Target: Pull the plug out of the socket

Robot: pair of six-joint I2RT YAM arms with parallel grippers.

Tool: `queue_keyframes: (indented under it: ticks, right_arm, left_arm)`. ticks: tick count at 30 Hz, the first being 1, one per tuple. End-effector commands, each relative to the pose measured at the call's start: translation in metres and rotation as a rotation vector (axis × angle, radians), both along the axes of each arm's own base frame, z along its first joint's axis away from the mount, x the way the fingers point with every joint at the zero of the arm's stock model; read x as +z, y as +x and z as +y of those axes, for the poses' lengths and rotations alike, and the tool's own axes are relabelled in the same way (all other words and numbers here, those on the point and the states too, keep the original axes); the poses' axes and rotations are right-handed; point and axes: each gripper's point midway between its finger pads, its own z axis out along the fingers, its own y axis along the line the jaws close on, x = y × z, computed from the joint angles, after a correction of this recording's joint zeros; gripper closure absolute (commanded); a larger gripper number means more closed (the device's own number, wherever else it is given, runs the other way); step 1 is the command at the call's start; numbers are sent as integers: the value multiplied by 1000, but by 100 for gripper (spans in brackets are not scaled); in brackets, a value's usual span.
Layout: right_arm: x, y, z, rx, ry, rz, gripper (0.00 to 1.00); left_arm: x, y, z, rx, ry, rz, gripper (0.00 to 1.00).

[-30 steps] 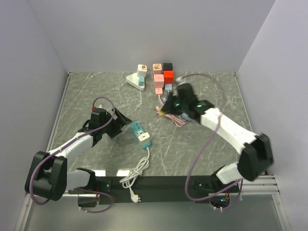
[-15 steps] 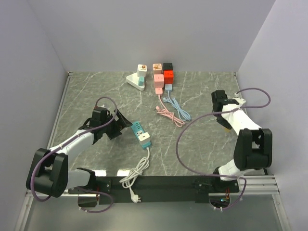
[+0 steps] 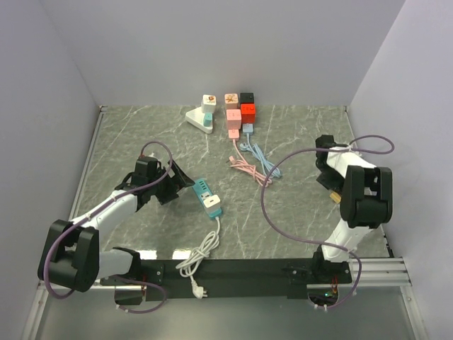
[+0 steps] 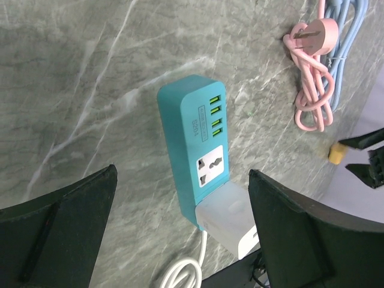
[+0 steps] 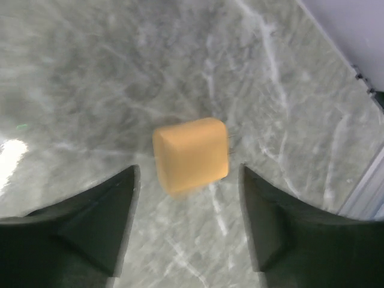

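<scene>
A teal socket strip [image 3: 205, 195] [image 4: 192, 144] lies left of the table's middle. A white plug [image 3: 213, 206] [image 4: 231, 219] is seated in its near end. My left gripper [image 3: 182, 188] [image 4: 180, 180] is open, with one finger on each side of the strip and touching neither strip nor plug. An orange plug [image 3: 333, 196] [image 5: 192, 153] is at the far right, slightly blurred. It lies just beyond the tips of my open right gripper [image 3: 330, 185] [image 5: 189, 180], free of both fingers. The same orange plug [image 4: 338, 154] also shows in the left wrist view.
Pink cable [image 3: 248, 168] and blue cable [image 3: 265, 161] lie coiled mid-table. Coloured adapter blocks [image 3: 239, 113] and a white triangular base [image 3: 200, 117] stand at the back. The strip's white cord [image 3: 198, 255] coils at the near edge. The right wall is close to the right arm.
The right arm swung from the table's middle to the far right with the orange plug, then opened its jaws and released it. The left gripper has barely moved.
</scene>
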Motion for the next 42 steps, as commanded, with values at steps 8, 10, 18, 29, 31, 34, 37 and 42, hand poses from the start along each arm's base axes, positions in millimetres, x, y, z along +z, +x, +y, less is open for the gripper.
queue_keyframes:
  ticks: [8, 10, 18, 29, 31, 34, 37, 42]
  right_arm:
    - [98, 57, 76, 287, 156, -356, 6]
    - [113, 68, 132, 534, 280, -408, 6]
    - [118, 28, 351, 1274, 633, -348, 4]
    - [113, -17, 468, 1557, 694, -241, 2]
    - [103, -19, 474, 1553, 667, -204, 2]
    - [89, -23, 478, 1542, 597, -160, 2]
    - [79, -22, 472, 1517, 520, -141, 1]
    - [65, -24, 465, 1507, 484, -127, 1]
  left_arm:
    - [22, 8, 0, -10, 2, -74, 2]
    - [21, 9, 0, -11, 3, -70, 2]
    - [18, 9, 0, 0, 2, -57, 2]
    - [17, 4, 6, 33, 7, -58, 1]
    - [15, 3, 6, 37, 6, -52, 0]
    - [15, 2, 6, 39, -1, -54, 1]
    - [14, 1, 6, 38, -2, -52, 1]
    - [13, 2, 5, 31, 0, -51, 1]
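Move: The white plug, still in the blue socket strip, lies about 48 cm to the right hand's left, 3 cm nearer the base and 2 cm higher. The strip's middle is roughly 4 cm beyond and 2 cm left of that plug. Pink cord: about 35 cm left of the hand and 11 cm out. The yellow plug is right at these fingertips. From the left hand the white plug is some 11 cm right, 4 cm back and slightly below. Up and a little forward off the yellow plug, the already parting right fingers opening wide. The right hand then sweeps fast to the left, some 47 cm in all, curving back towards the base while the wrist turns about 90 degrees counter-clockwise, and finally sinks about 5 cm to bring the open fingers either side of the white plug, not closing. ##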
